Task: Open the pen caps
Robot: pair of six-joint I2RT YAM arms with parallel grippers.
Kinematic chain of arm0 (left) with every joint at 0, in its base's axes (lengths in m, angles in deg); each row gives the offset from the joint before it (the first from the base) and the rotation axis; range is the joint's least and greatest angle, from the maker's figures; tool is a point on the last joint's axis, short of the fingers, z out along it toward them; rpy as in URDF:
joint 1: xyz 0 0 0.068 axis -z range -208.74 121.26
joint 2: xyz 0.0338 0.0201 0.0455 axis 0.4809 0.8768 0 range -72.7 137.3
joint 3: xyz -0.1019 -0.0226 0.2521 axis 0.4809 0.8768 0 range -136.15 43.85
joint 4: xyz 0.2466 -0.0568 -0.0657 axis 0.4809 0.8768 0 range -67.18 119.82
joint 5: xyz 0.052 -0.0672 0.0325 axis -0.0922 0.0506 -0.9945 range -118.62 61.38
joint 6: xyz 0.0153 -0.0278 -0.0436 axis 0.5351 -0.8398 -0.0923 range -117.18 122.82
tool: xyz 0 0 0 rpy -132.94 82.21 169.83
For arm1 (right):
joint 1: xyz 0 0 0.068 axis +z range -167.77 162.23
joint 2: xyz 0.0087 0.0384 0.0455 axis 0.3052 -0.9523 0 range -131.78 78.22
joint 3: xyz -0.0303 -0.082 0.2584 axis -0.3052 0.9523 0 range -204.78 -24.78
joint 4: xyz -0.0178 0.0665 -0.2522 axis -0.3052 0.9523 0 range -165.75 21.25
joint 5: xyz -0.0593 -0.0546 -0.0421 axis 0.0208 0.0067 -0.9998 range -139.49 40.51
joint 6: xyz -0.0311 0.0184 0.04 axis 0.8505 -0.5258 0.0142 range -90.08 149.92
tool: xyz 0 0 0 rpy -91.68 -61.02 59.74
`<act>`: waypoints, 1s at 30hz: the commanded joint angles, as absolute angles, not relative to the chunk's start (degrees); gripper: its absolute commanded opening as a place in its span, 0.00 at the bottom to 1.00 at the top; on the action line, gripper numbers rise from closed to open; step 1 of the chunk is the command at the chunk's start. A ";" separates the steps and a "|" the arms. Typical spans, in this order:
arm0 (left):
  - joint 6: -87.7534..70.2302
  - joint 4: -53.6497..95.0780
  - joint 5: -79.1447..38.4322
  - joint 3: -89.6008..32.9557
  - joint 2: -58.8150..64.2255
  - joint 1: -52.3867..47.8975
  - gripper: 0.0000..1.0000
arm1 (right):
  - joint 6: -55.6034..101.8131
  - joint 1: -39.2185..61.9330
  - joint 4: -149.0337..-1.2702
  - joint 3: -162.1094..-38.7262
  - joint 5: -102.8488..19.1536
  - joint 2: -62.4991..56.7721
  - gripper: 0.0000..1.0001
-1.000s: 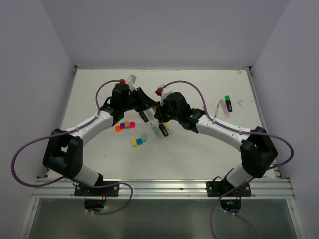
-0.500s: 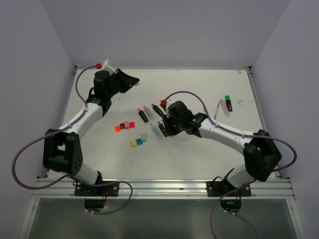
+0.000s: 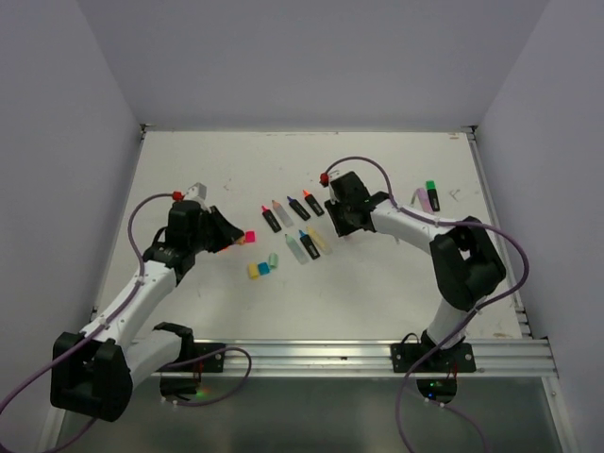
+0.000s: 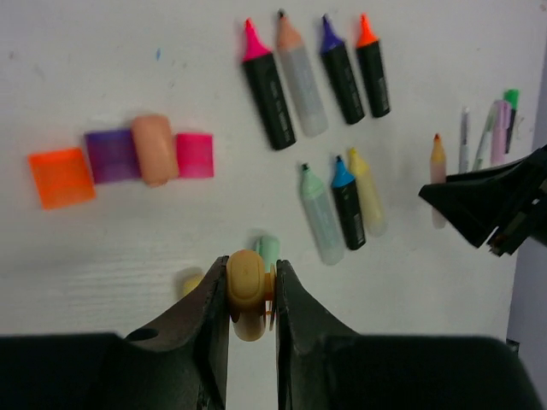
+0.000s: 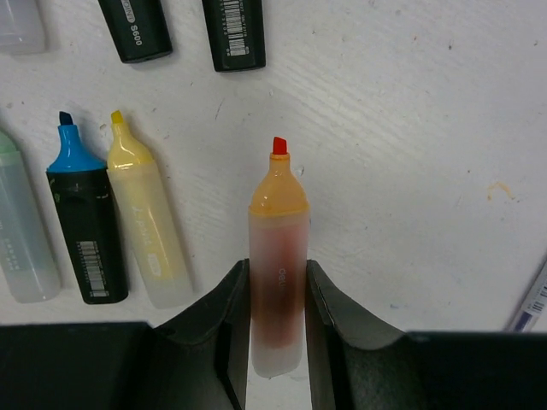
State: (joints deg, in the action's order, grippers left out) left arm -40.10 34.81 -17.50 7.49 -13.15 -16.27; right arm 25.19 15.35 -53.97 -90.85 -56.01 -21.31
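Observation:
My left gripper (image 4: 252, 295) is shut on a pale orange pen cap (image 4: 243, 280), held above the table near the loose caps. On the table lie an orange cap (image 4: 60, 177), a purple cap (image 4: 109, 155), a peach cap (image 4: 155, 149) and a pink cap (image 4: 195, 155) in a row. A green cap (image 4: 267, 249) and a yellow cap (image 4: 191, 282) lie just past my jaws. My right gripper (image 5: 275, 273) is shut on an uncapped pastel orange highlighter (image 5: 279, 248), tip pointing away. From above, the left gripper (image 3: 229, 238) and right gripper (image 3: 342, 225) are far apart.
Several uncapped highlighters lie in two rows mid-table: a pink-tipped black one (image 4: 267, 94), a blue-tipped one (image 5: 81, 231) and a yellow one (image 5: 149, 239) among them. A green-capped highlighter (image 3: 432, 195) and thin pens (image 3: 421, 203) lie at the back right.
The two grippers met mid-table a second ago and have pulled apart. The left swung away and now sits front left with the cap; the right moved back right with the highlighter body.

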 commanded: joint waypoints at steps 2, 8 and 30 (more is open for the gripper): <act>-42.70 41.53 -18.59 14.13 -14.78 -15.83 0.00 | 26.85 15.63 -56.14 -93.60 -54.95 -24.35 0.00; -45.87 45.05 -20.18 18.70 -16.80 -15.21 0.00 | 26.49 15.63 -58.17 -92.99 -54.50 -26.02 0.00; -46.05 37.93 -17.01 23.98 -12.67 -15.12 0.49 | 25.26 15.63 -58.78 -94.48 -51.51 -28.66 0.18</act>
State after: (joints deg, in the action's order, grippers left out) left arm -46.11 35.81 -15.32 23.55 -11.71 -15.42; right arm 25.47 15.55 -57.44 -92.38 -52.69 -28.56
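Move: The left hand still holds the orange cap; its spot beside the yellow cap is about 8 cm back and 12 below. From that hand the yellow cap lies 6 back, 1 right; the blue cap 6 back, 4 right; the pink cap 3 ahead, 1 right. The right hand holds the uncapped orange pen; its table spot is some 3 cm left, 1 ahead, 4 below, with the yellow pen level, 7 left. Left sinks 12 cm and back 8 beside the yellow cap, opening; right, still gripping, lowers its pen 3-4 cm. ##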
